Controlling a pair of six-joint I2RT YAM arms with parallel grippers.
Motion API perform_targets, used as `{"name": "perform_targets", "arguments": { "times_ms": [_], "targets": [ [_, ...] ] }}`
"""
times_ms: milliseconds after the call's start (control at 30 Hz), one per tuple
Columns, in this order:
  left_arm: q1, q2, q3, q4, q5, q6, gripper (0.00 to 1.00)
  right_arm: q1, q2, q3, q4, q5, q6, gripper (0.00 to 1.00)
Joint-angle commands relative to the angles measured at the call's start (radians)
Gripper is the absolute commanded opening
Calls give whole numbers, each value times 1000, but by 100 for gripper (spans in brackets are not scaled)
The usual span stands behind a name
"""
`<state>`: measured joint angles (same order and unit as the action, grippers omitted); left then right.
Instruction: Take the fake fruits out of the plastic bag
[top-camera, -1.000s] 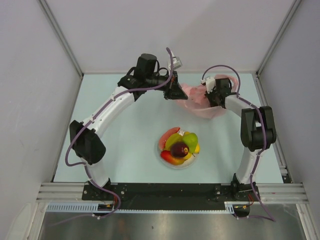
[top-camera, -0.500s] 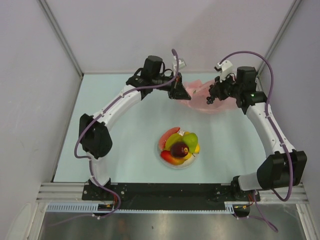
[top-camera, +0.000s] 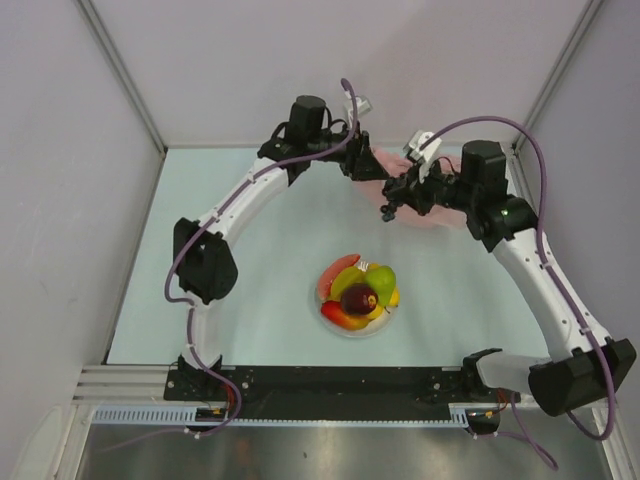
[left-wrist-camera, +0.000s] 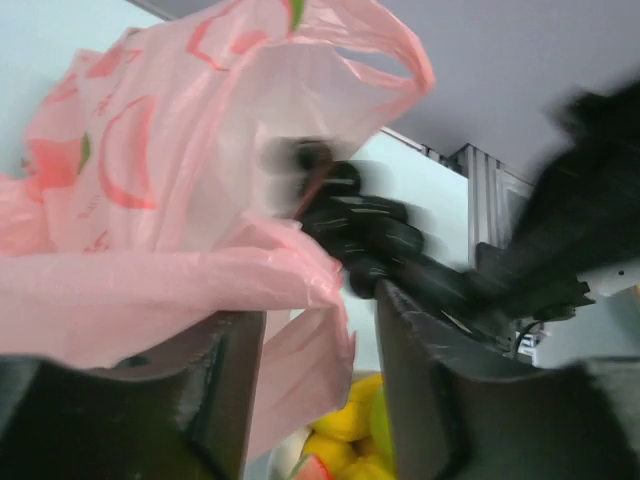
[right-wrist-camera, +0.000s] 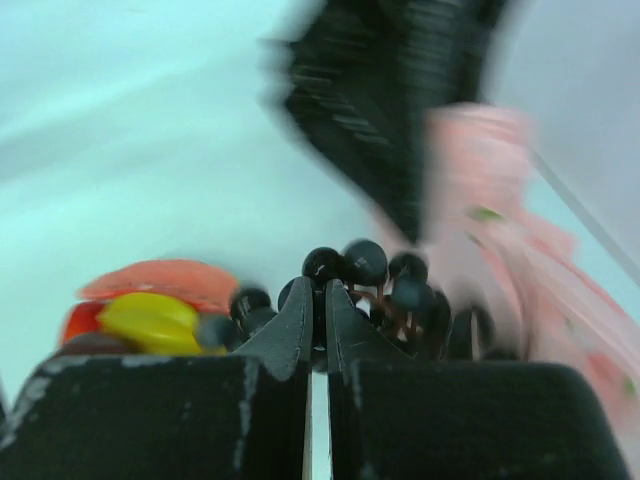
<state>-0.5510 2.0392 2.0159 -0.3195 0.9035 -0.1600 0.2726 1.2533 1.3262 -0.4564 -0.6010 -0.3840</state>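
Note:
The pink plastic bag (top-camera: 432, 200) lies at the back right of the table. My left gripper (top-camera: 366, 166) is at its left edge. In the left wrist view the bag (left-wrist-camera: 150, 200) drapes over the left finger (left-wrist-camera: 215, 390) and a fold hangs in the gap; the jaws stand apart. My right gripper (top-camera: 398, 196) is shut on the stem of the dark grape bunch (top-camera: 387, 209), held in the air just left of the bag. The grapes (right-wrist-camera: 365, 265) cluster around its tips (right-wrist-camera: 318, 292) and show blurred in the left wrist view (left-wrist-camera: 335, 210). The other fruits (top-camera: 358, 294) are piled on the plate.
The white plate (top-camera: 328, 306) sits mid-table in front of both grippers; its fruits show in the left wrist view (left-wrist-camera: 345, 420) and the right wrist view (right-wrist-camera: 150, 305). White walls enclose the table at back and sides. The arm bases stand at the near edge.
My right gripper has come out of the bag and moved left with the grape bunch. My left gripper has shifted slightly right along the bag's edge.

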Motion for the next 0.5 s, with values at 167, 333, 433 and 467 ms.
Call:
{"name": "perform_targets", "arguments": {
  "times_ms": [167,333,433,467],
  "targets": [
    [137,-106,-31,-7,-41,-44,83,292,-55,28,-166,-68,-203,0],
    [209,-255,-233,11,0,-38,82,356,-31,48,-249,-65,-276,0],
    [246,-345,-352,45,-2,-30,82,382,17,80,-278,-34,-280,0],
    [259,-365,-382,59,0,-30,82,389,27,87,-283,-36,-268,0]
  ]
}}
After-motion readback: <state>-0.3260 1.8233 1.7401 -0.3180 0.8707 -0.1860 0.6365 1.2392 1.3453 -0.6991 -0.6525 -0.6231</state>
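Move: The right hand already holds the black grapes high up; the fruit plate lies about 16 cm back, 9 cm to its left and 28 cm below. The green fruit on the plate is some 12 cm back and 5 cm left of the hand; the bag's middle is about 13 cm ahead and 9 cm right. From the left hand, at the bag's rim, the plate is about 20 cm back, level sideways, far below. Right hand carries the grapes back-left 14 cm towards the plate; left opens wider off the bag, moving left. ##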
